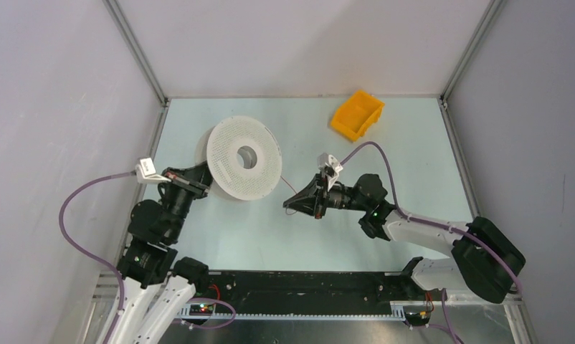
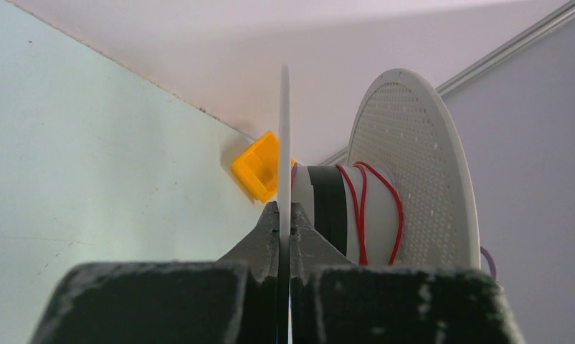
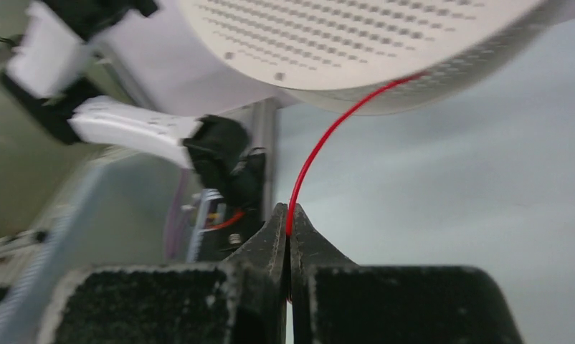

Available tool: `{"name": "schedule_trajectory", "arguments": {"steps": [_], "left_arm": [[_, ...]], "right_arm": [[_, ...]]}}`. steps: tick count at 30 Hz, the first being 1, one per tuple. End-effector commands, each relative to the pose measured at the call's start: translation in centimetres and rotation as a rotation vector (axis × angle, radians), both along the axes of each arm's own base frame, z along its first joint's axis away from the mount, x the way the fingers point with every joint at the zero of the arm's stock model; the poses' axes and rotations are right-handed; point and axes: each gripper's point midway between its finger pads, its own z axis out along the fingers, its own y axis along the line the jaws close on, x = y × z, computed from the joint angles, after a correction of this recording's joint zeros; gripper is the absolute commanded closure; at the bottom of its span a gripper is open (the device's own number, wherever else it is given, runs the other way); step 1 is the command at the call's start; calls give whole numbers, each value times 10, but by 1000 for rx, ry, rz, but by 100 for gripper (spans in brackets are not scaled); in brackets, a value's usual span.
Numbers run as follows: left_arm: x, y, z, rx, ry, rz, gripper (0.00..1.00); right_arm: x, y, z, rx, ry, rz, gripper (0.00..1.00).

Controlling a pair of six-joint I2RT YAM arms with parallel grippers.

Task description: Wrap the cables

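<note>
A white perforated spool (image 1: 243, 158) is held tilted in the air over the table's left half. My left gripper (image 1: 196, 185) is shut on the spool's near flange (image 2: 284, 143), seen edge-on between the jaws in the left wrist view. A few turns of thin red cable (image 2: 359, 208) lie round the spool's core beside a black band. My right gripper (image 1: 289, 204) is to the right of the spool and is shut on the red cable (image 3: 320, 147), which runs from the jaws up to the spool's rim (image 3: 356, 43). In the top view the cable (image 1: 287, 185) is a faint line.
An orange bin (image 1: 357, 114) sits at the back right of the table; it also shows in the left wrist view (image 2: 258, 168). Purple hoses loop from both arms. A black rail runs along the near edge (image 1: 306, 283). Grey walls enclose the table.
</note>
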Motion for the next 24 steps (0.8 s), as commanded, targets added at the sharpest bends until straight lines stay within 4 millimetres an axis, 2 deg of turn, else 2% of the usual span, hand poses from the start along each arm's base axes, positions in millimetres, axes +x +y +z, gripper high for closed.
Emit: {"name": "schedule_trajectory", "arguments": {"steps": [1,3,4,9,12,14,18,24], "left_arm": [[-4,-6,42,-78,-141,-46,100],[-4,-7,42,-88,-139,-49,100],[-4,-7,42,-91,-139,-50,100],[-6,-8,42,-103,-139,-58,100],[-6,-7,42,-105,-141,-57,100],[-6,-7,43,-106,-142,-57,100],[-6,-6,45,-106,-145,-51,100],[-5,-5,43,-111,-138,-44,100]], "right_arm": [[-44,-3,37,124,66,299,100],[-44,-7,41,163,117,347,99],[-43,-9,42,170,183,361,95],[-1,-12,13,178,322,238,82],[13,-12,2,175,316,154,76],[22,-10,-6,148,323,93,75],[42,-8,-38,34,347,-57,74],[48,-9,-46,-70,200,-218,68]]}}
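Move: Pinched in the right fingertips, the red cable runs up to the rim of the spool, whose middle lies about 10 cm ahead of that hand, 10 cm to its left and 12 cm above. The left hand still grips the spool by a flange, with its middle roughly 5 cm ahead, 8 cm to the right and 3 cm higher. The pinched cable is some 18 cm to the left hand's right, 5 cm back and 9 cm below. Drawing back about 2 cm with the cable still pinched, the right hand then opens its fingers to about a third and swings forward some 6 cm, sinking about 5 cm below the spool and along the cable; the wrist rolls some 20 degrees about the line of the fingers, which keep pointing left. The left hand keeps its shut grip on the flange, easing about 1 cm to the right. ##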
